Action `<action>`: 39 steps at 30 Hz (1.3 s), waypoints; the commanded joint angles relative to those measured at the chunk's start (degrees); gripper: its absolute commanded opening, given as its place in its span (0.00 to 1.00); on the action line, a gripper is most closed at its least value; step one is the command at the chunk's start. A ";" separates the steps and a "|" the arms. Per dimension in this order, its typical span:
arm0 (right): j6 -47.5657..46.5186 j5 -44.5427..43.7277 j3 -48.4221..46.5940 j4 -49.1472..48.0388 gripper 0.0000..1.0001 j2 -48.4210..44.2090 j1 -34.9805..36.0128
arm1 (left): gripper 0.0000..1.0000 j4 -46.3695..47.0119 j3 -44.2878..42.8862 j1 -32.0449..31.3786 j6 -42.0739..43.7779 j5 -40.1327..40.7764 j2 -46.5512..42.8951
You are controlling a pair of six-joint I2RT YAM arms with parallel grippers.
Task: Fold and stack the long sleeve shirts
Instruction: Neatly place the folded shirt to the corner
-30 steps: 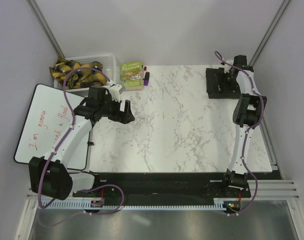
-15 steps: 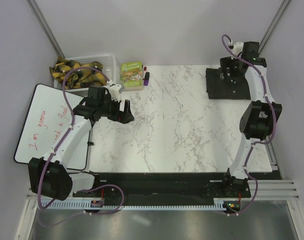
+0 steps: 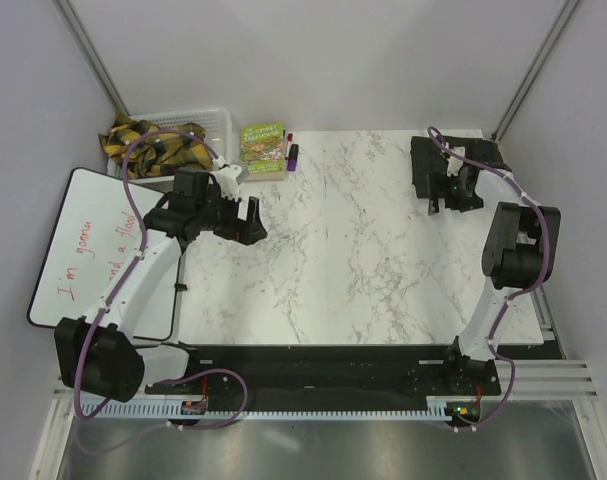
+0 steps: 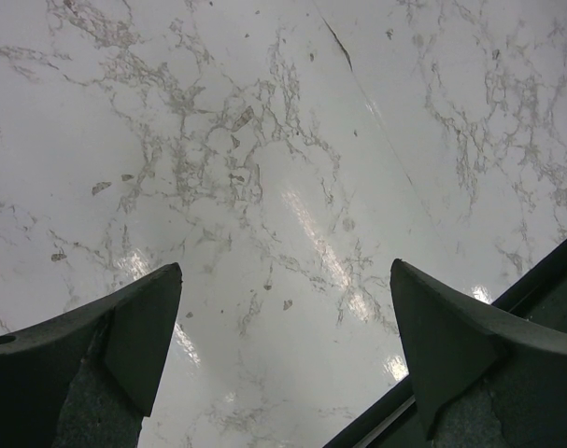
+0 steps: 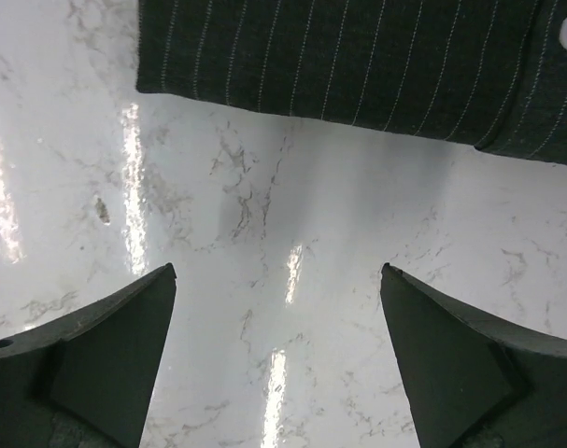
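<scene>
A long sleeve shirt [image 3: 421,160], dark with fine pale stripes, lies folded into a rectangle at the table's back right corner. In the right wrist view its near edge [image 5: 358,56] runs across the top, with bare marble below it. My right gripper [image 3: 446,200] [image 5: 278,271] hangs open just in front of that edge, with nothing between its fingers. My left gripper [image 3: 255,222] [image 4: 285,266] is open over bare marble at the left side of the table, far from the shirt. The right arm hides part of the folded shirt in the top view.
A white basket [image 3: 223,120] with yellow-and-black cloth stands at the back left. A green book [image 3: 263,148] and markers [image 3: 291,152] lie beside it. A whiteboard [image 3: 93,250] with red writing sits off the table's left edge.
The right arm swung out past the shirt's far side, then came back; its open gripper now hangs at the shirt's near edge. The left arm shifted only slightly.
</scene>
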State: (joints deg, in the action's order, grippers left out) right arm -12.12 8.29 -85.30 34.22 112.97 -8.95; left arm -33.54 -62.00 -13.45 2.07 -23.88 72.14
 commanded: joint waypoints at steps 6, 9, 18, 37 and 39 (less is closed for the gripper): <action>2.54 -4.60 -0.74 -10.74 0.98 4.80 0.07 | 0.99 -0.30 -0.41 0.62 2.07 0.68 -1.39; 1.84 -5.92 -2.15 -11.72 0.98 7.35 0.07 | 0.99 -0.47 -0.14 0.80 1.89 0.59 -1.65; 1.93 -4.96 -8.21 -13.21 0.98 12.19 0.07 | 0.99 -0.39 1.53 1.15 2.15 0.50 -1.92; -0.79 1.80 -15.16 -5.49 0.98 -0.97 0.16 | 0.99 -3.72 -8.74 3.08 5.06 -8.65 5.63; -0.89 3.74 -15.86 -1.55 0.98 -6.51 0.07 | 0.99 -5.56 -13.99 3.17 3.83 -7.06 10.90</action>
State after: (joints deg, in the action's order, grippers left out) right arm -11.77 6.55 -98.48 27.90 122.37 -8.95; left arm -37.04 -65.93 -10.79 4.56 -29.30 76.84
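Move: The folded shirt lies flat near the far right corner of the table, its middle about 12 cm ahead of the open right hand, 3 cm to its right and 4 cm below; its near edge is still clear of the fingers. The table's bare far right corner is some 21 cm ahead of that hand and 9 cm to its right. From the left hand the shirt lies about 24 cm ahead, 58 cm to the right and 17 cm below. Towards the folded shirt's near edge the right hand sinks some 3 cm, easing forward, then runs nearly level to about 9 cm ahead in all, drifting slightly right, to push the shirt forward with wide-open fingers. The fingers tip forward by about 10 degrees; at the end the hand lifts around 3 cm and draws back a little. ##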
